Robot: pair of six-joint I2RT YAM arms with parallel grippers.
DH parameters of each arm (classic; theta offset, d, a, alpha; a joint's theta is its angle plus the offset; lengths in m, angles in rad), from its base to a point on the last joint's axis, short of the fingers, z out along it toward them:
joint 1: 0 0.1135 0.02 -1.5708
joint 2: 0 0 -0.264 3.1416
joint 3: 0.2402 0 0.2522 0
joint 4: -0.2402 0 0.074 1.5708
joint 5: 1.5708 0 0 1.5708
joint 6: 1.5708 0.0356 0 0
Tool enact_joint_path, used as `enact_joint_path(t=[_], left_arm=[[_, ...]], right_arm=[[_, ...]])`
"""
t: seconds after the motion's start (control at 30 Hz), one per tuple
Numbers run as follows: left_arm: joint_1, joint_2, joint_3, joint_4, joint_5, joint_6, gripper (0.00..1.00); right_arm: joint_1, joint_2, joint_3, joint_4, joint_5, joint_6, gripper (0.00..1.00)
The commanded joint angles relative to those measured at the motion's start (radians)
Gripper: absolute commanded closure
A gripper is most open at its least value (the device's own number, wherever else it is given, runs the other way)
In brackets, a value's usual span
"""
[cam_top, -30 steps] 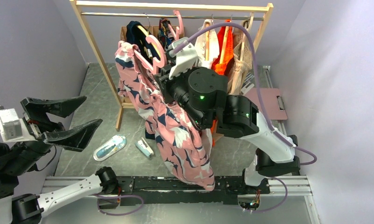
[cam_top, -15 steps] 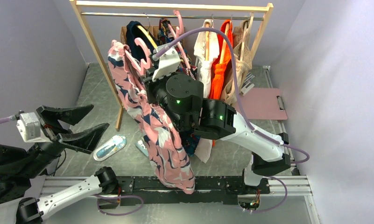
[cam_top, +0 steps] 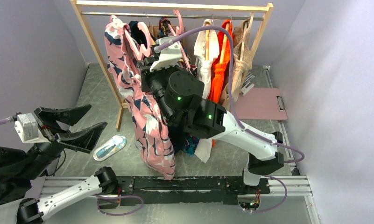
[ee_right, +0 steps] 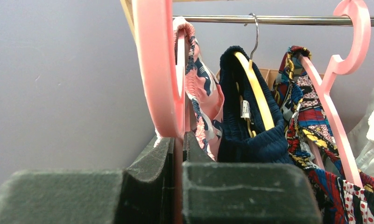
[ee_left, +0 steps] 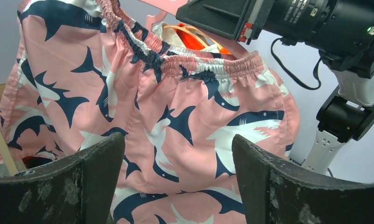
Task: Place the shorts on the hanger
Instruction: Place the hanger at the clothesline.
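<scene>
The pink shark-print shorts [cam_top: 145, 112] hang by their gathered waistband from the pale-pink hanger [cam_top: 130, 44], close to the left end of the rack. My right gripper [cam_top: 146, 60] is shut on that hanger [ee_right: 157, 70], whose flat edge is pinched between the fingers [ee_right: 179, 137]. The hook's top runs out of the right wrist view. The waistband [ee_right: 201, 84] shows just behind it. My left gripper [cam_top: 97, 116] stands open at the lower left, apart from the fabric. In its wrist view the shorts [ee_left: 175, 93] fill the space beyond the open jaws [ee_left: 178, 140].
The wooden rack [cam_top: 95, 46] has a metal rail [ee_right: 292, 19]. It carries a navy garment on a yellow-edged hanger [ee_right: 252, 93], a multicolour garment on another pink hanger [ee_right: 336, 112], and white and orange clothes [cam_top: 220, 65]. A pink clipboard [cam_top: 262, 105] and a blue-white item [cam_top: 109, 147] lie on the floor.
My right arm has carried the hanger and shorts up and to the left, toward the rack's left end. The left gripper shifted slightly and stayed open.
</scene>
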Motion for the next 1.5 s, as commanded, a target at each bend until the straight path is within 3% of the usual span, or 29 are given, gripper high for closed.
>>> enact_joint_path(t=[0.0,0.33,0.57,0.73,1.17,1.47], left_arm=[[-0.002,-0.031,-0.01,0.03,-0.033,-0.011,0.12],[-0.001,-0.077,-0.04,0.027,-0.038,-0.028,0.12],[-0.001,-0.095,-0.063,0.016,-0.036,-0.041,0.12],[-0.001,-0.1,-0.072,0.018,-0.042,-0.049,0.12],[-0.001,-0.167,-0.168,0.023,-0.084,-0.074,0.12],[-0.001,-0.221,-0.235,0.025,-0.162,-0.062,0.12]], right_arm=[[-0.038,-0.009,-0.019,0.168,0.009,0.01,1.0],[-0.075,0.079,0.046,0.154,-0.051,0.1,1.0],[-0.075,0.015,-0.171,0.272,-0.007,0.147,1.0],[-0.075,0.073,-0.121,0.286,0.019,0.152,1.0],[-0.076,0.149,-0.168,0.545,0.052,0.063,1.0],[-0.113,0.242,-0.06,0.499,0.037,0.082,1.0]])
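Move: The right hand holds the pink hanger with the pink shorts; the free stretch of clothesline for its hook lies about 17 cm ahead, 8 cm to the left and 9 cm higher. The navy shorts hang just right of that gap, their middle some 14 cm ahead of this hand, 3 cm to its right and 8 cm lower, with the patterned shorts 10 cm farther right. From the left hand, the free stretch is about 28 cm ahead, 3 cm right and 16 cm up. The right hand keeps its closed grip on the pink hanger just below the hook and carries it forward first, then left and down, about 7 cm left and 6 cm each forward and down in all, towards the free left end of the clothesline between the wooden post and the navy shorts, while the wrist rolls some 10 degrees, left side rising. The left hand, open and empty, shifts a little left and sinks about 6 cm, mostly near the end, staying well clear of the rack. ##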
